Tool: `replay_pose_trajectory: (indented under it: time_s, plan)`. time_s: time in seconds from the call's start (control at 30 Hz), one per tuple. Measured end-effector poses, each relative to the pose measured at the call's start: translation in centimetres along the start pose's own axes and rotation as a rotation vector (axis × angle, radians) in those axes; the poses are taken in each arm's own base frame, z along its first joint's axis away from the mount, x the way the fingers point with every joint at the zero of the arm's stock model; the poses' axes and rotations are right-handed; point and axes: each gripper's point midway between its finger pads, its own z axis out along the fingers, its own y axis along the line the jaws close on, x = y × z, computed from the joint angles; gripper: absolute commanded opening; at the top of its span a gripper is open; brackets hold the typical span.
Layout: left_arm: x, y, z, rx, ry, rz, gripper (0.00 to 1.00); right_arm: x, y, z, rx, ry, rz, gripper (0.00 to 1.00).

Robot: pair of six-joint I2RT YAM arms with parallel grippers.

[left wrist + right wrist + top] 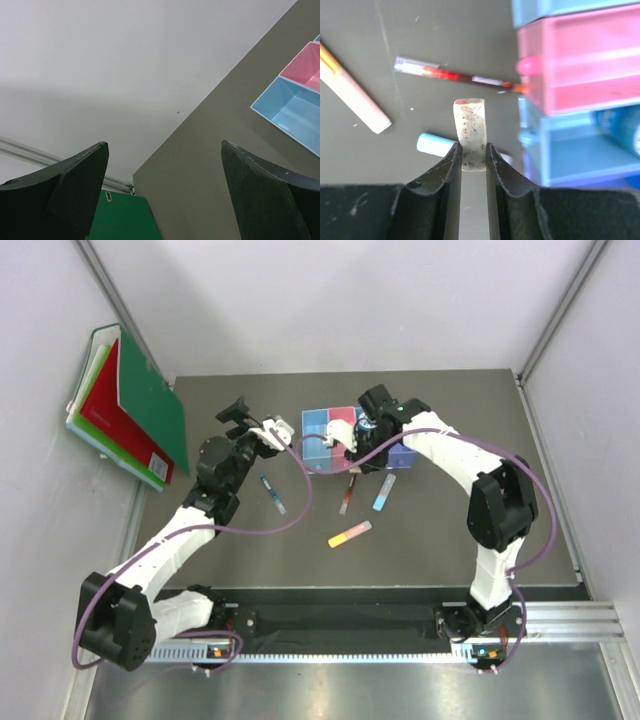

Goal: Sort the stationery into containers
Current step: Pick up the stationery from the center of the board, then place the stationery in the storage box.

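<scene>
My right gripper [471, 147] is shut on a speckled beige eraser [469, 125], held well above the table beside the containers' near ends. The pink bin [580, 60] and a blue bin [570, 150] lie to its right. Below it lie the red-black pen [455, 76], the yellow-pink stick [352, 90] and the light-blue stick [432, 144]. From above, the right gripper [358, 445] hangs over the near edge of the containers [316, 423]. A blue pen [272, 494] lies to the left. My left gripper [283, 430] is open, raised and holds nothing.
Green and red folders [130, 410] lean at the back left wall. The left wrist view shows the light-blue bin [295, 112], the pink bin [307, 62] and a corner of the green folder [125, 220]. The right arm covers the bins on the right.
</scene>
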Motion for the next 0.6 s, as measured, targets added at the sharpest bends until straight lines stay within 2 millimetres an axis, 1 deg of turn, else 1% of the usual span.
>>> replay_pose_trajectory:
  time_s: [0.13,0.2,0.33,0.43,0.5,0.6]
  plan:
    - [0.1,-0.1,0.3,-0.001,-0.001,0.0,0.99,-1.8,-1.2,-2.4,0.061,-0.043,-0.015,0.03]
    - [0.2,-0.2,0.4,-0.001,-0.001,0.0,0.99,-2.2,-1.8,-3.1,0.093,-0.049,-0.014,0.03]
    - [0.5,-0.5,0.8,0.0,0.0,0.0,0.99,-1.4,-3.4,-3.6,0.155,-0.028,0.009,0.02]
    - [0.7,-0.8,1.0,0.004,0.003,-0.001,0.99,-0.5,-5.3,-3.9,0.219,-0.018,0.042,0.02]
    - [0.7,-1.0,1.2,0.012,0.0,-0.001,0.99,0.0,-6.6,-3.7,0.25,-0.011,0.062,0.02]
    - [0.6,-1.2,1.3,0.021,-0.006,0.0,0.99,0.8,-8.3,-2.6,0.284,-0.002,0.084,0.02]
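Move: The right hand already holds the eraser, lifted some 9 cm clear of the table. The light-blue jar compartment lies about 11 cm ahead of it, 2 cm to its right and 7 cm below, with the pink compartment level with that one and 4 cm left of the hand. The blue marker is 5 cm to the hand's right and the red pen 2 cm left and 1 cm back, both 9 cm down. From the left hand, the jar compartment is about 7 cm ahead, 21 cm right and 27 cm below. Still pinching the eraser, the right hand rises 4 cm, then travels 8 cm forward over the jar's light-blue compartment. ##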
